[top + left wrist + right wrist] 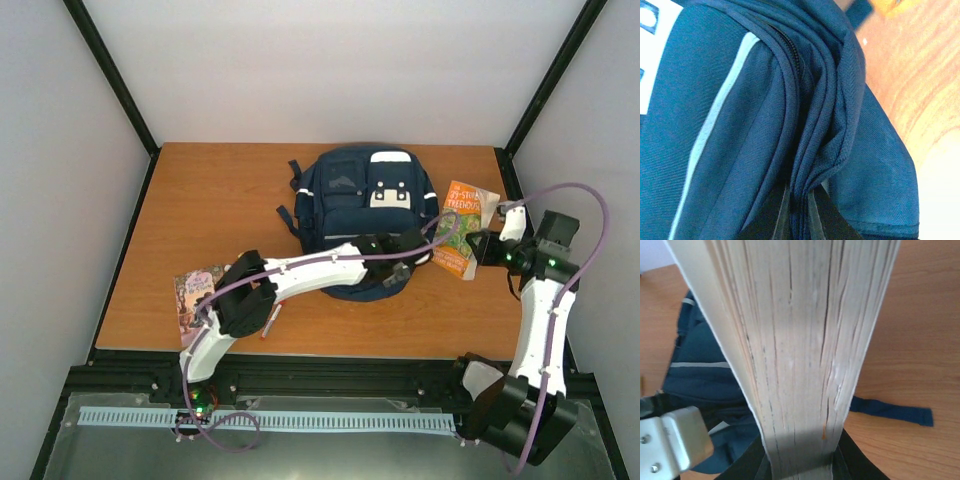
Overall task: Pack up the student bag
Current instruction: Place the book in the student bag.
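Note:
The student bag [360, 215], navy with thin white stripes and a pale patch, lies flat in the middle of the table. My left gripper [400, 268] reaches its near right edge. In the left wrist view it [799, 212] is shut on bunched folds of the bag [740, 125] beside the zip. My right gripper [478, 247] holds an orange-covered book [462, 228] just right of the bag. In the right wrist view the book's page edge [800, 340] fills the frame, clamped between the jaws of that gripper [800, 465].
A second book [195, 300] with a pinkish cover lies at the table's near left, under the left arm. A small red pen-like thing [270, 325] lies by the front edge. A loose bag strap [890, 412] trails over the wood to the left of the bag.

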Action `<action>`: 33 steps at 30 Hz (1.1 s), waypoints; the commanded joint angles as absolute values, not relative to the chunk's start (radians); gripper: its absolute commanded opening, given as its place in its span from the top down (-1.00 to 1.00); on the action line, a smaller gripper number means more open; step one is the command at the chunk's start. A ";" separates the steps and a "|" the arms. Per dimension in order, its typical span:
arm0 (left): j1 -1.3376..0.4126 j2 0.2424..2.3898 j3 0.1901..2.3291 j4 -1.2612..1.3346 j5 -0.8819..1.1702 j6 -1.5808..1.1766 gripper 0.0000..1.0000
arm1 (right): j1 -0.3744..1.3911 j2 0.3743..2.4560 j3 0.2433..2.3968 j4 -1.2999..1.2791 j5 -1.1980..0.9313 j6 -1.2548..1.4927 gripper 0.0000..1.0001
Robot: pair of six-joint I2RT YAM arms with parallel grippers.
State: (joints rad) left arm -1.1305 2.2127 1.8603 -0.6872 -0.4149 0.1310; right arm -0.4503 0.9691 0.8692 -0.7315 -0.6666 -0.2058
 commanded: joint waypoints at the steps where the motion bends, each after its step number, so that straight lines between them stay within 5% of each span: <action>1: -1.085 2.060 1.932 -0.615 -0.457 0.105 0.98 | -0.457 1.013 1.024 -0.801 -0.831 -0.168 0.94; 12: -1.017 1.974 1.988 -0.586 -0.387 0.067 0.98 | -0.457 1.134 1.136 -1.057 -1.030 -0.143 0.95; 33: -0.962 2.002 1.999 -0.581 -0.354 -0.062 0.99 | -0.448 1.164 0.940 -1.232 -0.956 -0.044 0.94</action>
State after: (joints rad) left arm -0.9752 2.0228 1.9682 -0.6739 -0.3180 -0.0082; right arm -0.4503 1.1515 0.9615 -1.2442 -0.9192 -0.0841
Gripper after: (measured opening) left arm 0.074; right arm 0.188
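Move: The left hand already pinches the edge of the bag flap; the bag mouth lies about 6 cm left, 1 cm back and 4 cm below it, the buckle patch some 17 cm ahead and 2 cm left at its height. The right hand already grips the book, whose middle is about 4 cm ahead and 3 cm left; from there the bag mouth is roughly 24 cm left, level in reach, 15 cm lower. Left raises the flap 14 cm and forward; right, tilting, brings the book left and back towards the mouth. ##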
